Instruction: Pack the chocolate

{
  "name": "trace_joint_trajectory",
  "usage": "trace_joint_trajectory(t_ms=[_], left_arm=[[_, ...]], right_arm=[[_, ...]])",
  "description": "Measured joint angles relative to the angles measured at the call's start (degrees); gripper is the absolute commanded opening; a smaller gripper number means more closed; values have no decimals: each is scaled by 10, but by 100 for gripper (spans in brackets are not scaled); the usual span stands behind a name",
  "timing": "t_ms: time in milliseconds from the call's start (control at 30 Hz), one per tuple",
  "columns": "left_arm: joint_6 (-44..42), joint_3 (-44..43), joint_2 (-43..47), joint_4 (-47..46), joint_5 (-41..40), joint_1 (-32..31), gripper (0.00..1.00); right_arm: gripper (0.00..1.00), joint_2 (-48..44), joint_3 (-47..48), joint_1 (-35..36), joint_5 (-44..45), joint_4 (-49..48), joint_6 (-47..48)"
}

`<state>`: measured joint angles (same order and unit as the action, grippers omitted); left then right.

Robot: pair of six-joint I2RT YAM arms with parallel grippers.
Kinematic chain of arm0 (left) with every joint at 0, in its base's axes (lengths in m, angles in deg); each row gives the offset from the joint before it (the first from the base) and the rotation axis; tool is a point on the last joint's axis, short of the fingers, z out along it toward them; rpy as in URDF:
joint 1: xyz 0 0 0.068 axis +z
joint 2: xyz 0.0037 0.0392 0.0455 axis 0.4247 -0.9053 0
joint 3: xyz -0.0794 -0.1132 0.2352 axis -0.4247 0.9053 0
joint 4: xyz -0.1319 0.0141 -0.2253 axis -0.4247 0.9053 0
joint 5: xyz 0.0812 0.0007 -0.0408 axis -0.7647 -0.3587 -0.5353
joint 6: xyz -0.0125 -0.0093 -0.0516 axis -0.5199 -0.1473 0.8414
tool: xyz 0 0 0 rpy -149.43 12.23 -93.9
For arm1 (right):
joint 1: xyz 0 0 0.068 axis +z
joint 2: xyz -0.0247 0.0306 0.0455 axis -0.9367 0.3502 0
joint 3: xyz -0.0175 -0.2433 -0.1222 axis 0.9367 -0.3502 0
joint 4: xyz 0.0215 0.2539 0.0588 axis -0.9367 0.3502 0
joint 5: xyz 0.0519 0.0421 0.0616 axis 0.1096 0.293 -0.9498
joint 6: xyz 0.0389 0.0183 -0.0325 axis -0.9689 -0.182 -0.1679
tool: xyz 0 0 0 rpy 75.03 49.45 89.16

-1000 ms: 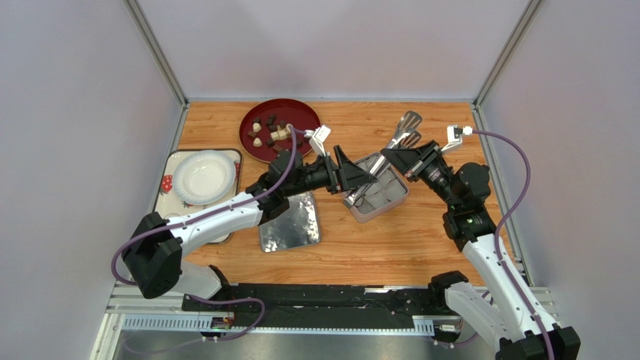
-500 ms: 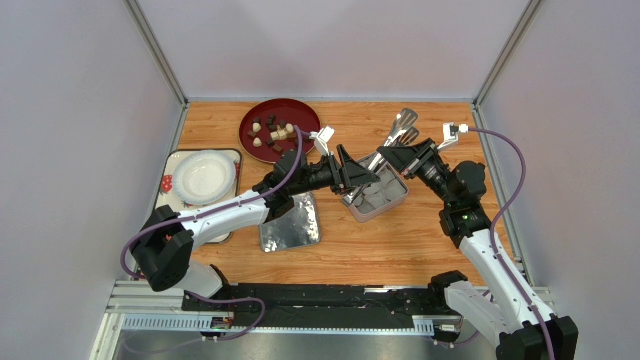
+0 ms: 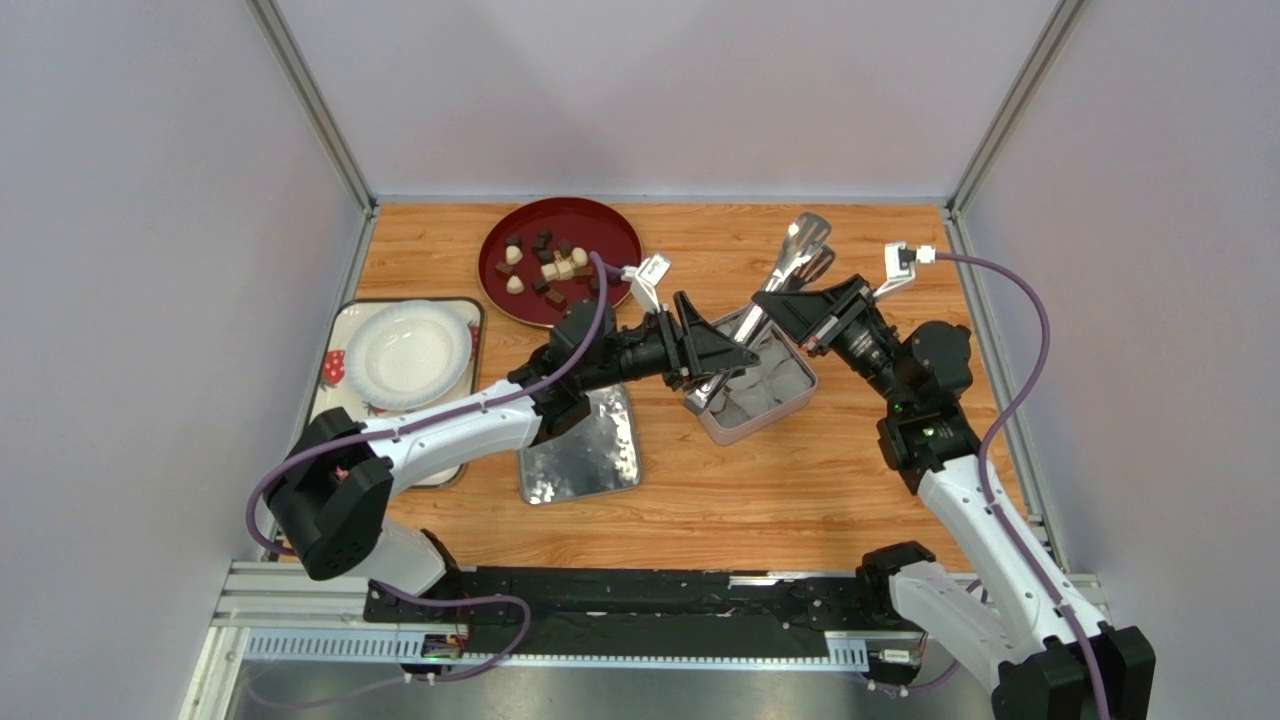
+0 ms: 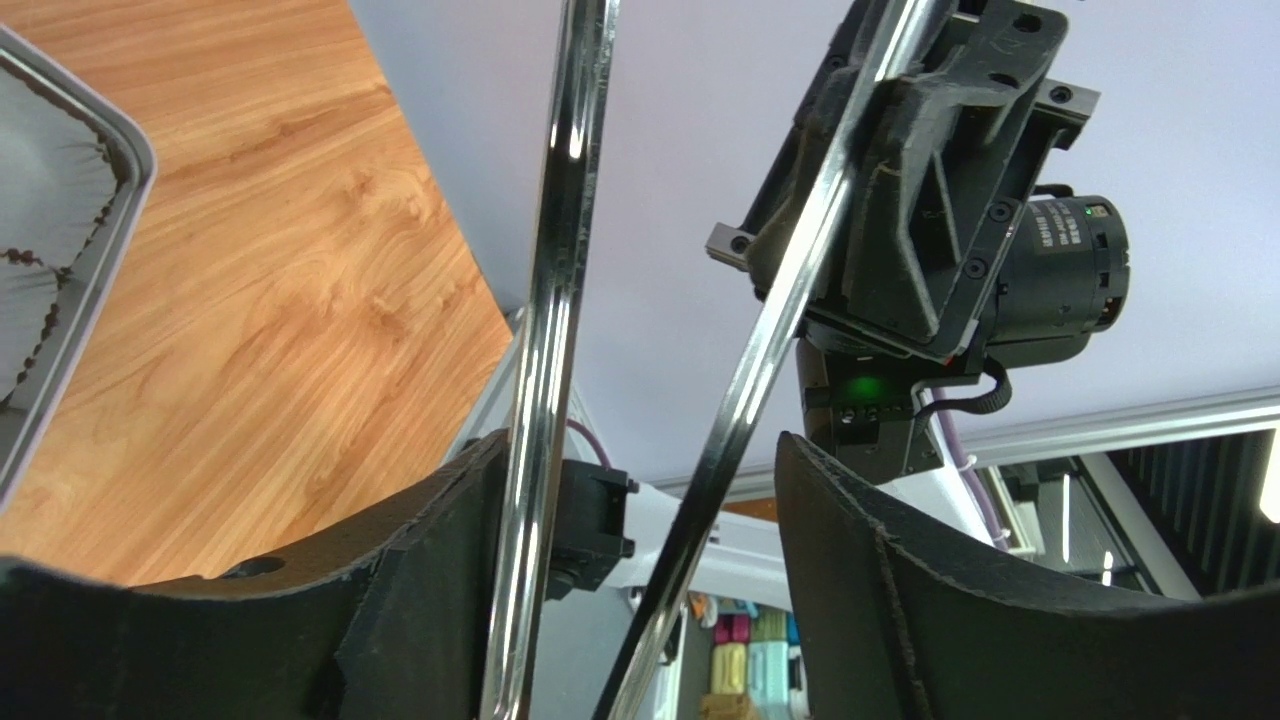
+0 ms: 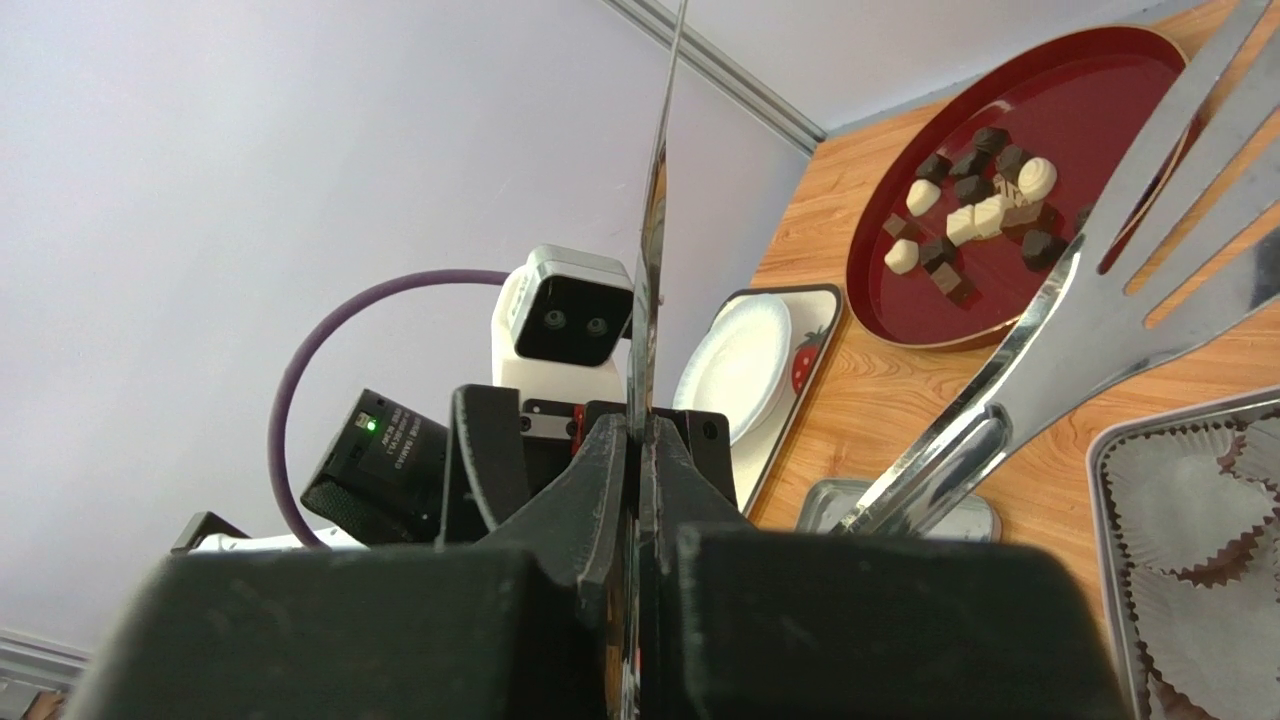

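Note:
The chocolate (image 3: 541,264) (image 5: 974,210), several dark and cream pieces, lies on a red plate (image 3: 601,225) (image 5: 1112,60) at the back. Metal tongs (image 3: 792,263) (image 4: 556,300) (image 5: 1052,345) hang over the open tin (image 3: 789,402) (image 5: 1112,450). My right gripper (image 3: 769,308) (image 5: 649,428) is shut on one thin arm of the tongs. My left gripper (image 3: 736,353) (image 4: 643,450) stands open around both tong arms. Its left finger lies against one arm, and the other arm stands free of the right finger. White liner cups (image 5: 1187,495) fill the tin.
The tin's shiny lid (image 3: 579,443) lies flat left of the tin. A white plate (image 3: 406,348) rests on a strawberry-print tray (image 3: 338,368) at the left. Grey walls close in the back and both sides.
My left gripper has reached a little further right, and its jaws have narrowed round the tong arms. The right gripper has shifted the tongs slightly back and left.

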<state>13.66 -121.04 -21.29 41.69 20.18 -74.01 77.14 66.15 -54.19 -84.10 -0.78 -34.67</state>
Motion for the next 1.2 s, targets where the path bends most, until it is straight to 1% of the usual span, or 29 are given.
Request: trace_joint_trajectory(t_ms=[133, 333, 367, 400, 533, 567, 600, 633, 667, 733, 767, 833, 867, 933, 967, 1033, 1133, 1200], left_arm=[[0, 9, 1, 0, -11, 1, 61], [-2, 17, 10, 0, -15, 2, 53], [-5, 18, 12, 0, -15, 2, 52], [-7, 19, 14, 1, -15, 2, 49], [-13, 23, 22, 3, -15, 1, 45], [-15, 25, 24, 5, -16, 2, 45], [-17, 26, 25, 8, -16, 2, 41], [-20, 26, 27, 12, -16, 2, 40], [-22, 26, 29, 15, -17, 2, 40], [-30, 26, 37, 28, -21, 3, 36], [-37, 26, 41, 36, -26, 3, 34], [-54, 26, 50, 59, -39, 6, 31], [-66, 26, 55, 73, -47, 7, 30], [-95, 23, 64, 113, -66, 10, 30], [-111, 19, 67, 131, -75, 10, 29], [-151, 8, 72, 177, -95, 11, 29], [-215, -10, 82, 244, -127, 11, 29], [-257, -23, 90, 286, -149, 11, 29]], right_arm=[[0, -6, 0, 0, -1, 2, 5], [3, -16, -1, 0, -1, 22, 16], [4, -17, -1, 0, 0, 25, 16], [5, -18, -2, 0, 0, 28, 16], [11, -20, -9, 0, 2, 33, 18], [14, -20, -10, 0, 3, 34, 18], [15, -20, -11, 0, 4, 37, 18], [17, -20, -11, 0, 4, 40, 21], [22, -20, -11, 0, 5, 43, 24], [28, -20, -11, 0, 5, 55, 31], [34, -20, -11, 0, 3, 62, 37], [41, -20, -11, 0, -2, 77, 47], [46, -20, -11, 0, -3, 84, 51], [52, -20, -10, 0, -6, 104, 61], [58, -20, -10, 0, -6, 115, 66], [66, -20, -6, 0, -6, 137, 74], [74, -20, 5, 2, -2, 170, 84], [77, -18, 17, 7, 7, 199, 90]])
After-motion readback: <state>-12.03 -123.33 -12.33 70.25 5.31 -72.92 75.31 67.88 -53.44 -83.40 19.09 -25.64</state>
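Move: The metal tongs, still pinched in the right hand's closed fingers, already pass between the left hand's open ones; their middle lies about 5 cm ahead of the left hand, 4 cm right and 3 cm up. From the left hand, the box of paper cups is some 17 cm ahead, 4 cm right and 27 cm down; the metal tray is about 5 cm ahead, 22 cm left and 29 cm down. From the right hand, the box is roughly 10 cm ahead, 3 cm left and 31 cm down. Nearly in place at first, the left hand closes on the tongs and squeezes their two arms together between its finger pads. The right fingers then open wide and let go, that hand sinking about 5 cm clear, while the left draws the tongs leftward, down and a little forward, roughly 8 cm in all, its fingertips tipping down some 20 degrees. ##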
